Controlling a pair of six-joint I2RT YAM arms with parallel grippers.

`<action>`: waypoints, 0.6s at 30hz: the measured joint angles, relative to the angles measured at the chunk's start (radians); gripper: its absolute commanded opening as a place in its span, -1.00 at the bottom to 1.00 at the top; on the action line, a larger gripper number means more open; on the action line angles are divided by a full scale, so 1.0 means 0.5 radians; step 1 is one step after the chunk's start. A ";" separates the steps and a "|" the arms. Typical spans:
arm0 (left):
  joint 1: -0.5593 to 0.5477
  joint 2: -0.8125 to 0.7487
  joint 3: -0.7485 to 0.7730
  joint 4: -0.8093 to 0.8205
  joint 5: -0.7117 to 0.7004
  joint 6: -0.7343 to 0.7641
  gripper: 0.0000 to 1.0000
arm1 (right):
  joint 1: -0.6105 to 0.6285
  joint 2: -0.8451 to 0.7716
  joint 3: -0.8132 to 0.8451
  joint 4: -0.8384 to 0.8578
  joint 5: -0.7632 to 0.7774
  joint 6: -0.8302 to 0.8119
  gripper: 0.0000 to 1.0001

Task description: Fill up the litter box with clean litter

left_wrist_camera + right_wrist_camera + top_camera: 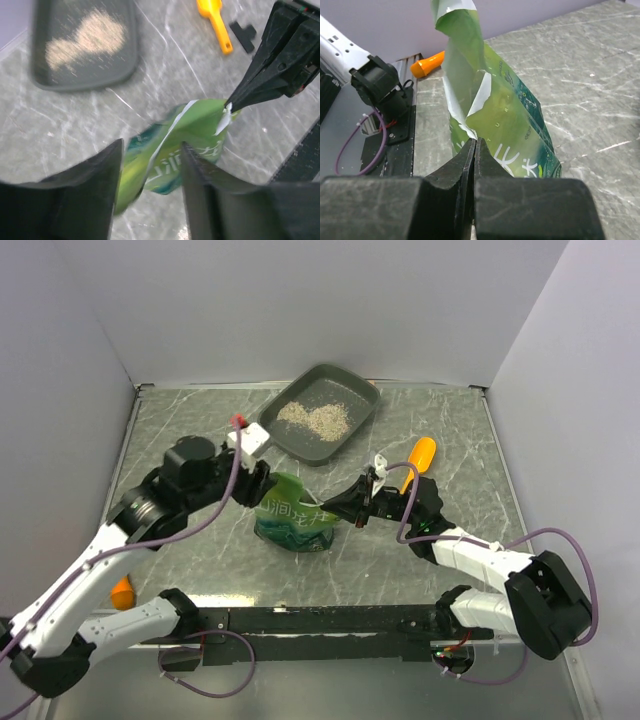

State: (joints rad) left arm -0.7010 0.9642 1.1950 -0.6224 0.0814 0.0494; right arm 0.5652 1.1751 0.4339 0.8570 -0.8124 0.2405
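Note:
The dark grey litter box (pixel 362 400) lies at the back of the table with a patch of pale clean litter (pixel 315 418) inside; the left wrist view shows the litter box (pixel 125 55) and clean litter (pixel 85 37) at upper left. A green bag (pixel 293 522) stands between the arms. My right gripper (pixel 475 142) is shut on the green bag's (pixel 505 125) torn white edge; from above the right gripper (pixel 333 512) reaches in from the right. My left gripper (pixel 151 150) is open, and the green bag (pixel 195 125) shows blurred between and beyond its fingers (pixel 100 170). From above, the left gripper (pixel 262 488) sits at the bag's upper left.
An orange scoop (pixel 420 458) lies right of the litter box, and the left wrist view shows this scoop (pixel 215 17) too. A small orange object (pixel 122 592) rests by the left arm's base. Grey walls close the table on three sides.

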 measured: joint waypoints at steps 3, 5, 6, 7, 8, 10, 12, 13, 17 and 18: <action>0.005 -0.201 -0.133 0.087 -0.042 0.008 0.43 | -0.014 -0.049 -0.001 -0.084 0.021 -0.012 -1.00; 0.005 -0.323 -0.257 0.122 -0.060 0.018 0.51 | -0.029 -0.116 -0.002 -0.179 0.024 -0.029 -1.00; 0.005 -0.382 -0.326 0.150 -0.068 0.018 0.52 | -0.041 -0.157 -0.003 -0.240 0.025 -0.039 -1.00; 0.005 -0.432 -0.393 0.170 -0.076 0.021 0.58 | -0.053 -0.189 -0.005 -0.285 0.028 -0.045 -1.00; 0.005 -0.471 -0.461 0.192 -0.085 0.027 0.62 | -0.067 -0.226 -0.005 -0.343 0.029 -0.053 -1.00; 0.005 -0.553 -0.608 0.253 -0.098 0.038 0.76 | -0.093 -0.307 -0.010 -0.452 0.028 -0.066 -1.00; 0.005 -0.647 -0.800 0.346 -0.114 0.056 0.86 | -0.114 -0.388 -0.034 -0.520 0.027 -0.076 -1.00; 0.005 -0.691 -0.890 0.384 -0.121 0.071 0.93 | -0.122 -0.428 -0.046 -0.552 0.023 -0.080 -1.00; 0.023 -0.803 -1.135 0.575 -0.158 0.088 0.97 | -0.136 -0.518 -0.090 -0.589 0.013 -0.076 -1.00; 0.037 -0.808 -1.167 0.620 -0.155 0.088 0.97 | -0.137 -0.525 -0.106 -0.576 0.007 -0.066 -1.00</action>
State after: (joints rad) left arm -0.6827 0.5602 0.6117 -0.3126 0.0040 0.0933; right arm 0.4965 0.9127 0.3809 0.5690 -0.8089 0.2077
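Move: The litter bag's body sits below both hands: from the left hand, whose part-open fingers still have its left top corner between them, about 3 cm ahead, 5 cm right and 18 lower; from the right hand, pinching the right top corner, about 3 cm ahead, 6 left and 10 lower. The litter box is some 43 cm ahead and 10 right of the left hand. The scoop lies about 27 cm ahead and 25 right of the right hand. The left fingers, already opening, come free of the bag's top corner and spread wide; after a slight rise that hand drops about 9 cm, also going 4 cm left and a little back, down beside the bag's left side. The right hand keeps its shut pinch on the other corner and draws it roughly 3.5 cm right and slightly back, turning only a little. ##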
